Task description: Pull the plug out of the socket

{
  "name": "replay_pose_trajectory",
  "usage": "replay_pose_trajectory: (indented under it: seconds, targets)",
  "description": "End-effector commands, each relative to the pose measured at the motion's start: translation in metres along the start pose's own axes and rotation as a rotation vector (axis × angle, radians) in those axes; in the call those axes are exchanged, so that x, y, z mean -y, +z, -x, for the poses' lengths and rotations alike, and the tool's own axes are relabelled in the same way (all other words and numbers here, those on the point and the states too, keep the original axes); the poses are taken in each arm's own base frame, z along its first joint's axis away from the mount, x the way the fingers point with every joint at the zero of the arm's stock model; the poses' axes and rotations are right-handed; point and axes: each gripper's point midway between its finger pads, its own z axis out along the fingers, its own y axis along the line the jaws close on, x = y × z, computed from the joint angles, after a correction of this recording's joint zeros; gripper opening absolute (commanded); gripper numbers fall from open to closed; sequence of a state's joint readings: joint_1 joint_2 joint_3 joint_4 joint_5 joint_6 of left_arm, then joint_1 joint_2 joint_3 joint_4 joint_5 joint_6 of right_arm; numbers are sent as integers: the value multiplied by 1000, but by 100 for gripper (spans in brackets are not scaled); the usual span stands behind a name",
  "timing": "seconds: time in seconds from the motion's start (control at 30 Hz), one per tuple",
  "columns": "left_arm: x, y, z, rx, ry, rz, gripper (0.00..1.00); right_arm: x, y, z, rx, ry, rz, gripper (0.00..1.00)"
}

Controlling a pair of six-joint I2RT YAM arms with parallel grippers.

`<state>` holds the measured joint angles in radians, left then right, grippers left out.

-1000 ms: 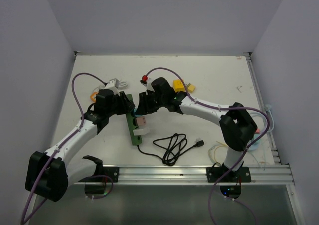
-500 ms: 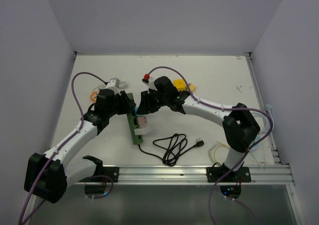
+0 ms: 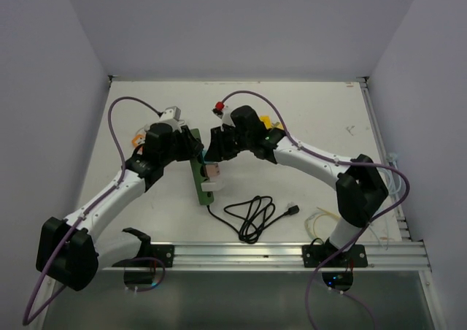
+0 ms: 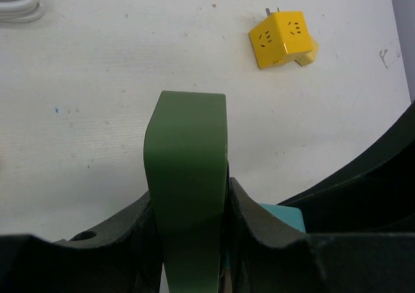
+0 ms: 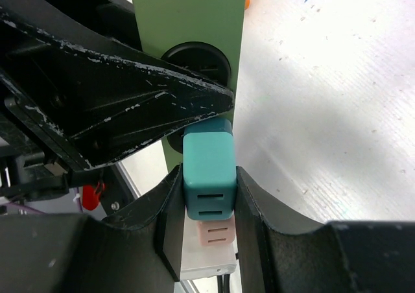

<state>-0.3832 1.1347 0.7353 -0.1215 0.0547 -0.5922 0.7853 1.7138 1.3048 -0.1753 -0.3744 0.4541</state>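
Observation:
The socket is a green power strip (image 3: pixel 198 178) held lengthwise above the white table, seen end-on in the left wrist view (image 4: pixel 188 150). My left gripper (image 3: pixel 188 147) (image 4: pixel 190 205) is shut on its far end, one finger on each side. A teal plug (image 5: pixel 209 170) stands on the strip's face, and my right gripper (image 3: pixel 215 149) (image 5: pixel 207 189) is shut on its two sides. The plug's inner end still meets the strip (image 5: pixel 188 14). A corner of the teal plug (image 4: pixel 285 216) shows in the left wrist view. Its prongs are hidden.
A pink plug (image 3: pixel 211 171) (image 5: pixel 214 230) and a white plug (image 3: pixel 211 187) sit further down the strip. A coiled black cable (image 3: pixel 252 215) lies near the front. A yellow cube adapter (image 4: pixel 280 38) (image 3: pixel 267 123) rests behind the right arm. White cables (image 3: pixel 321 220) lie at the right.
Both arms have shifted toward the back of the table, and the strip has moved that way with them. Both grips look unchanged.

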Motion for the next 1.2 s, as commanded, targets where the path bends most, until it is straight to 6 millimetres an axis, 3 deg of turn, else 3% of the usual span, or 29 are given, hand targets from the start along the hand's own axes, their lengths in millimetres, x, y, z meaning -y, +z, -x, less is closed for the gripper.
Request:
replay_pose_trajectory:
  seconds: [0.0, 0.13, 0.23, 0.37, 0.5, 0.6, 0.7, 0.9, 1.03, 1.17]
  targets:
    - [-60, -3, 11, 44, 81, 329, 0, -32, -25, 40, 83, -68, 16, 0]
    - [-45, 2, 12, 39, 88, 313, 0, -34, -24, 41, 72, -78, -14, 0]
    - [-51, 0, 13, 51, 91, 342, 0, -28, -31, 41, 79, -83, -40, 0]
    - [-67, -4, 13, 50, 109, 400, 0, -5, -45, 39, 78, -41, -62, 0]
    - [-83, -12, 17, 65, 114, 447, 0, 29, -70, 51, 123, 32, -76, 0]
    - [-86, -15, 20, 68, 125, 464, 0, 41, -84, 55, 128, 20, -103, 0]
    - [-85, -11, 18, 54, 125, 461, 0, 38, -85, 57, 124, 11, -92, 0]
    - [-71, -3, 26, 56, 105, 405, 0, 5, -70, 65, 132, 1, 1, 0]
    - [-57, -3, 38, 84, 93, 354, 0, 41, -77, 66, 162, 84, -84, 0]
    - [-45, -5, 45, 99, 88, 302, 0, 108, -101, 56, 215, 247, -203, 0]
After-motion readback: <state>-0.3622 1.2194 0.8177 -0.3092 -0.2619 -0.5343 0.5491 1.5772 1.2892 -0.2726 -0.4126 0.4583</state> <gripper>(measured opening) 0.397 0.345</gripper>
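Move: The right fingers already hold the teal plug, its middle about 1 cm left of and below that hand, still seated in the green socket. The pink plug sits about 5 cm back, 1 right and 2 lower, the white plug some 9 back, 1 right and 4 lower; the yellow cube is roughly 10 ahead, 19 right, 13 below. From the left hand, gripping the green socket, the teal plug is about 2 cm back, 4 right, 1 lower. Keeping its pinch on the teal plug, the right hand works it out of the green socket the left hand holds: both first creep and rock a little, then break apart. The right ends about 9 cm to the right, also forward and up, turning slightly clockwise; the left swings some 7 cm left, dipping, its left side rolling up as it turns counter-clockwise. ##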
